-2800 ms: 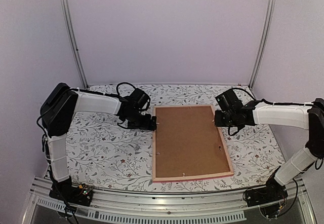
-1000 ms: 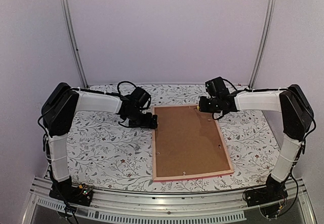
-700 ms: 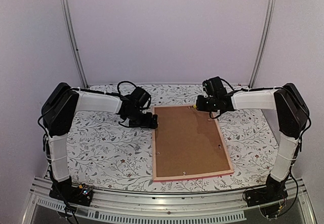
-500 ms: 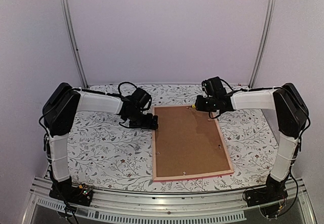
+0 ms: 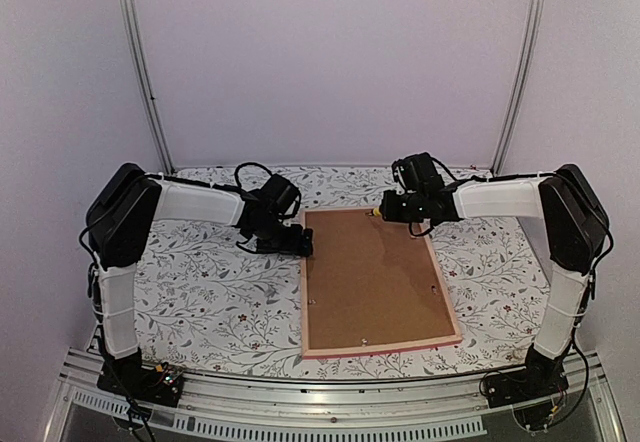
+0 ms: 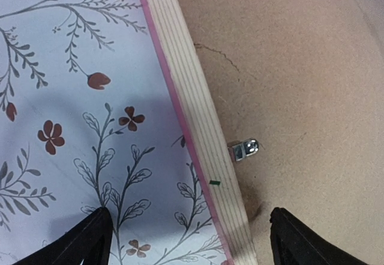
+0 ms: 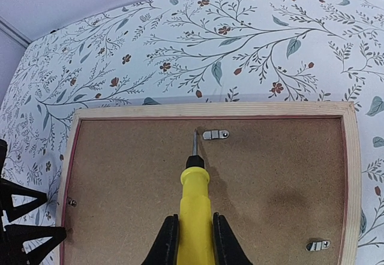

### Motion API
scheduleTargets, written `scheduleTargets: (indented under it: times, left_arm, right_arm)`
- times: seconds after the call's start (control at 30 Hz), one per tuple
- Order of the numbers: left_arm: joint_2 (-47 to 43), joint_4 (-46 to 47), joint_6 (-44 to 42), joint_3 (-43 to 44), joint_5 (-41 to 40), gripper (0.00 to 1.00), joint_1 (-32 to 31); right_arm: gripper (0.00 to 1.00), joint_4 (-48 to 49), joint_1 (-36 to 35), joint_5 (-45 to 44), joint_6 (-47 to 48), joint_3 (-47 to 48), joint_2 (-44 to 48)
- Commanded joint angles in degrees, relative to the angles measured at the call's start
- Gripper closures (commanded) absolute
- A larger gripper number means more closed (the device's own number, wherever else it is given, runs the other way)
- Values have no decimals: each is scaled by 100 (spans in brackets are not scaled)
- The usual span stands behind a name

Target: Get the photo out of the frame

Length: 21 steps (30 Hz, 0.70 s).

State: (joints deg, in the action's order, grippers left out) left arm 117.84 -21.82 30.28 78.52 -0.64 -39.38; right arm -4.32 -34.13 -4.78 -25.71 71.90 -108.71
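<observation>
The frame (image 5: 303,302) lies face down, showing its pale wood back rail (image 6: 191,106) with a pink edge, and the brown backing board (image 5: 372,277). The photo is hidden under the board. My left gripper (image 5: 301,244) is open low over the frame's left rail; in the left wrist view (image 6: 191,247) one finger is over the cloth and the other over the board, near a small metal clip (image 6: 244,150). My right gripper (image 7: 195,244) is shut on a yellow screwdriver (image 7: 195,208), its tip on the board just left of a metal turn clip (image 7: 215,135) by the far rail.
A floral tablecloth (image 5: 200,292) covers the table. Other metal clips sit on the board at the right (image 7: 317,245) and left (image 7: 71,202) rails. Lilac walls and metal posts (image 5: 140,72) enclose the back and sides.
My right gripper with the screwdriver has moved from the frame's right rail to its far rail and crept left past the clip. My left gripper has barely moved.
</observation>
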Motion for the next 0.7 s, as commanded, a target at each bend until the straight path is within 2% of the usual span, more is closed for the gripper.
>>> scheduleTargets:
  times: [0.0,0.4,0.67]
  left_arm:
    - [-85,15,71,128,18,7,-45]
    - [-885,646,652,-558,897,7,313]
    - [-1074,1124,1089,-917,1474,8,444]
  right_arm:
    - [100,-350,-69,207,114,61,160]
    - [100,-409,-437,812,194,327,57]
    - [100,-372,-755,1133,234,554,-234]
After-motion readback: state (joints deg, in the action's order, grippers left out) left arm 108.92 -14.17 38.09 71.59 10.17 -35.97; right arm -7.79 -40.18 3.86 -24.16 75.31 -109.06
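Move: The clip on the frame's left edge, upper one, lies some 20 cm to the right hand's left, 2 cm back and about 9 cm below. The top-edge clip, next to the held screwdriver's tip, is about 9 cm ahead of the right hand, 3 cm left and as low; the upper right-edge clip is roughly 10 cm right and 1 cm back. From the left hand the left-edge clip is just 2 cm ahead, 3 cm right and 2 cm down. Fingers still shut on the yellow screwdriver, the right hand carries it away from the top-edge clip, about 7 cm left and some 4 cm back with only a slight rise, swinging counter-clockwise so the tip nears the upper left-edge clip low over the backing board. The open left hand lifts about 5 cm beside that clip, tilting its left side down about 15 degrees. ##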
